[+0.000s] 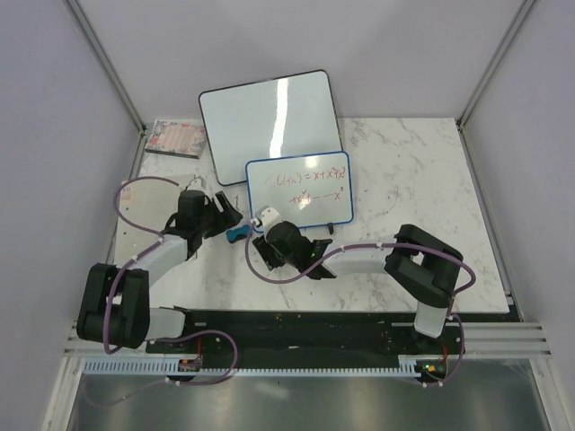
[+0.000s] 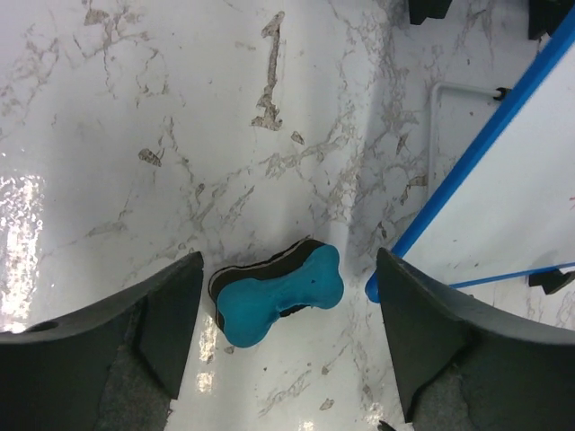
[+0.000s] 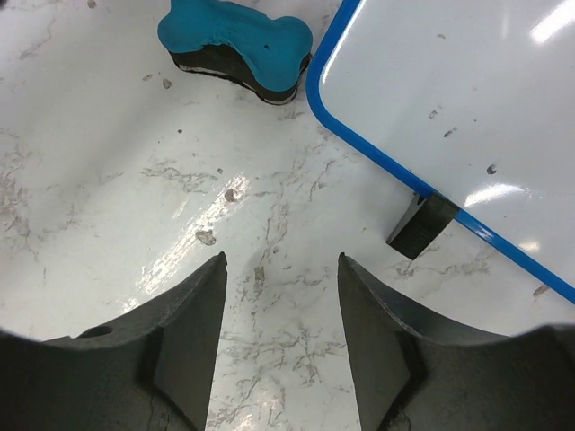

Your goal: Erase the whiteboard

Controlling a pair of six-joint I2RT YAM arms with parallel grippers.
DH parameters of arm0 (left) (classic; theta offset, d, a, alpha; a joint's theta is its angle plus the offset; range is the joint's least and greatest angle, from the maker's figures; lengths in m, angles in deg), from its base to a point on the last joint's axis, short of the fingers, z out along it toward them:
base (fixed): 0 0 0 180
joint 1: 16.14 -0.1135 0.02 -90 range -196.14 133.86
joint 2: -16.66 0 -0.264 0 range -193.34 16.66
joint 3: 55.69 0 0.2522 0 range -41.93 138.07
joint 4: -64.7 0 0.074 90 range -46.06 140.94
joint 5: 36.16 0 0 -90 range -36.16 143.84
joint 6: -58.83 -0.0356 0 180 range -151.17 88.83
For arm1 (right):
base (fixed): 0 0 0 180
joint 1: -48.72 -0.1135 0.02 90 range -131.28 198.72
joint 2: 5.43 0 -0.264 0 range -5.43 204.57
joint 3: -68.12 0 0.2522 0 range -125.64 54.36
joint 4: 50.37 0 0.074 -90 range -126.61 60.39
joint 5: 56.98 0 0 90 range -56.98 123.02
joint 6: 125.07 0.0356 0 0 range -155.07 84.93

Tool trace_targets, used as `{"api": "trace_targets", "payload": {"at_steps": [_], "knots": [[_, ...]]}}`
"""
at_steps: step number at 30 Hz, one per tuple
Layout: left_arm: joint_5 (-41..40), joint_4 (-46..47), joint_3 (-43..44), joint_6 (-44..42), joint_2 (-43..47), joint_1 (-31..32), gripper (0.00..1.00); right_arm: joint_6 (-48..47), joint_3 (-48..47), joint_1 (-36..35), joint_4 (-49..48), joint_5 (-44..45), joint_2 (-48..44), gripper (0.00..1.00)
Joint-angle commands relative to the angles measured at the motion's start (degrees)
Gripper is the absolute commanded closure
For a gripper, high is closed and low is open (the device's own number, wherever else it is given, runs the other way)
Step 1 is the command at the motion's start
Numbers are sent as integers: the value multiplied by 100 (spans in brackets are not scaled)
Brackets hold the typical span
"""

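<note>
The whiteboard (image 1: 299, 189), blue-framed with red handwriting, stands at the table's middle. Its blue edge also shows in the left wrist view (image 2: 503, 206) and in the right wrist view (image 3: 449, 90). A teal bone-shaped eraser (image 1: 237, 233) lies flat on the marble just left of the board's near left corner. My left gripper (image 2: 289, 256) hangs over the eraser (image 2: 278, 292), open, with a finger on each side and neither touching it. My right gripper (image 3: 282, 258) is open over bare marble, the eraser (image 3: 235, 36) ahead of it to the left.
A larger blank black-framed board (image 1: 269, 117) leans behind the small one. A printed booklet (image 1: 175, 136) lies at the back left corner. One black foot (image 3: 420, 224) of the small board stands close to my right fingers. Both arms (image 1: 359, 260) crowd the table's middle.
</note>
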Motion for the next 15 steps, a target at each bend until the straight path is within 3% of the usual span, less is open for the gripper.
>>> {"api": "trace_targets", "payload": {"at_steps": [1,3,5,6,9,11,15], "knots": [[-101,551,329,222,-531,8,35,252,230,16,-207,92,-376,40],[-180,507,478,319,-725,8,52,278,335,16,-224,83,-455,40],[-242,603,523,380,-936,0,63,287,414,16,-251,75,-534,40],[-224,656,549,389,-998,-9,74,296,476,16,-259,75,-552,40],[-40,683,742,320,-1384,-1,88,322,581,16,-286,66,-613,40],[206,621,874,267,-1630,0,87,340,643,16,-295,83,-666,40],[312,612,594,512,-1693,0,98,524,678,16,-312,154,-693,35]]}}
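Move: The eraser lies almost straight under my open left fingers, some 5 cm below and about 1 cm ahead and 1 cm to the right. The middle of the small whiteboard is roughly 17 cm to my left hand's right and 12 cm farther out, and the black clip on its near edge is about 12 cm right, level with the hand. From my right hand the eraser is about 6 cm ahead and 6 cm left. I bring my left hand down and forward over the eraser, about 4 cm down and 3 cm out, tipping the fingers slightly more downward and closing them from wide open to nearly shut, just past and above its middle. Meanwhile my right hand, its fingers staying half open, backs off to the right and a little back, some 3 cm away from the eraser. ##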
